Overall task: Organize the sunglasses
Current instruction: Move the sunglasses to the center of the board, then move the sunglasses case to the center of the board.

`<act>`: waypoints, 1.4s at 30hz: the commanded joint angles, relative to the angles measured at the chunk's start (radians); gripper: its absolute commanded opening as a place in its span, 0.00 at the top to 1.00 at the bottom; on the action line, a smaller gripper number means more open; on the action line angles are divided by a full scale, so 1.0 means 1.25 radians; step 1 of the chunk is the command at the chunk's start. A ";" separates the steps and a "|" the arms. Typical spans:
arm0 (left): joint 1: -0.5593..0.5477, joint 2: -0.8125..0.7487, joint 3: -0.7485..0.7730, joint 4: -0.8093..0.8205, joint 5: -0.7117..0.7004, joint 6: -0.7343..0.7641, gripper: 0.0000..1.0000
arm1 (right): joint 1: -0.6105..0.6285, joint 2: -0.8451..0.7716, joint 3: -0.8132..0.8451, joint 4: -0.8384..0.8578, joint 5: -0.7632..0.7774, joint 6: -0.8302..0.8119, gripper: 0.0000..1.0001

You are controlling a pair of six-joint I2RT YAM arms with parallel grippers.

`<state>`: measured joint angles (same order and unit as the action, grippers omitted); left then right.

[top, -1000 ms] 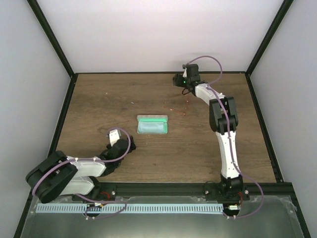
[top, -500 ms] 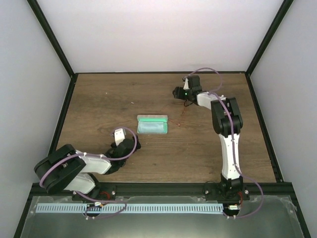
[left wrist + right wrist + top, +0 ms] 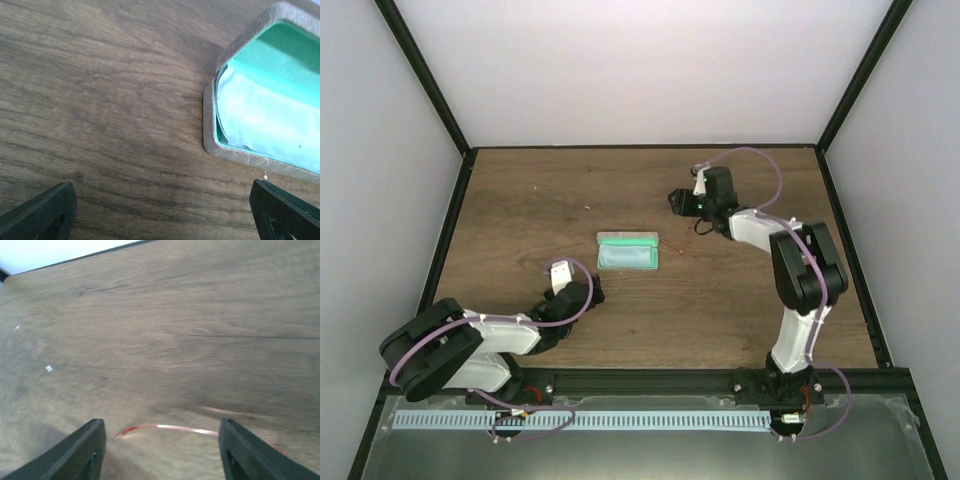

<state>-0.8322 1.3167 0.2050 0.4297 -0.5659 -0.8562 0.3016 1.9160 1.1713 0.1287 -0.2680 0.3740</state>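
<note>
The sunglasses [image 3: 686,240] are a thin red wire shape on the wooden table, just right of the grey case. In the right wrist view one red arm of the sunglasses [image 3: 170,428] lies on the table between my open fingers, blurred. My right gripper [image 3: 678,204] [image 3: 161,432] is open, over them, gripping nothing. The grey case [image 3: 628,251] [image 3: 235,150] lies open, green-lined, with the pale blue cloth [image 3: 265,120] inside. My left gripper [image 3: 592,291] [image 3: 162,210] is open and empty, low over bare wood just short of the case's near left corner.
Black frame rails [image 3: 438,225] edge the wooden table [image 3: 540,200] on the left, back and right. A few small white specks [image 3: 48,368] lie on the wood at the back left.
My right gripper has come forward from the back of the table and risen a little. My left gripper has crept a little right toward the case.
</note>
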 commanded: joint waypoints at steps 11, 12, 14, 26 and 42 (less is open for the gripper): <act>-0.026 -0.019 0.012 -0.032 0.000 0.008 0.05 | 0.121 -0.155 -0.128 0.063 0.195 0.040 0.99; -0.026 -0.038 0.007 -0.038 -0.001 0.007 0.05 | 0.123 -0.166 -0.145 0.069 0.202 0.043 0.99; -0.026 -0.072 0.002 -0.053 -0.009 0.008 0.05 | 0.129 -0.175 -0.161 0.068 0.204 0.041 0.99; -0.025 -0.214 0.024 -0.224 -0.059 -0.004 0.04 | 0.176 -0.142 -0.182 0.074 0.213 0.042 0.98; -0.025 -0.420 -0.034 -0.345 -0.070 -0.039 0.04 | 0.256 -0.193 -0.275 0.048 0.311 0.085 0.96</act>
<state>-0.8623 0.8097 0.1925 0.0357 -0.6498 -0.8894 0.5926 1.7298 0.8848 0.1967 0.0490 0.4500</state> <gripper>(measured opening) 0.961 0.041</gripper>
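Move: The red sunglasses stand some 5 cm back and 4 cm to the left of the right hand, roughly 7 cm below its open, empty fingers. From that hand the open case with the cloth in it is about 10 cm back and 13 cm to the left, also some 7 cm lower. From the left hand the sunglasses lie about 12 cm ahead and 21 cm to its right, slightly lower. The right hand rises about 5 cm while swinging left and back, its fingers shutting completely on empty air, then sinks again and sweeps back and left across the sunglasses to the right-hand end of the case, dipping at the last to just below its starting height, some 10 cm back and 5 cm left in all; contact can't be seen. The left hand, open and empty, first edges slightly right, then lifts about 6 cm and draws left and a little back, away from the case. ##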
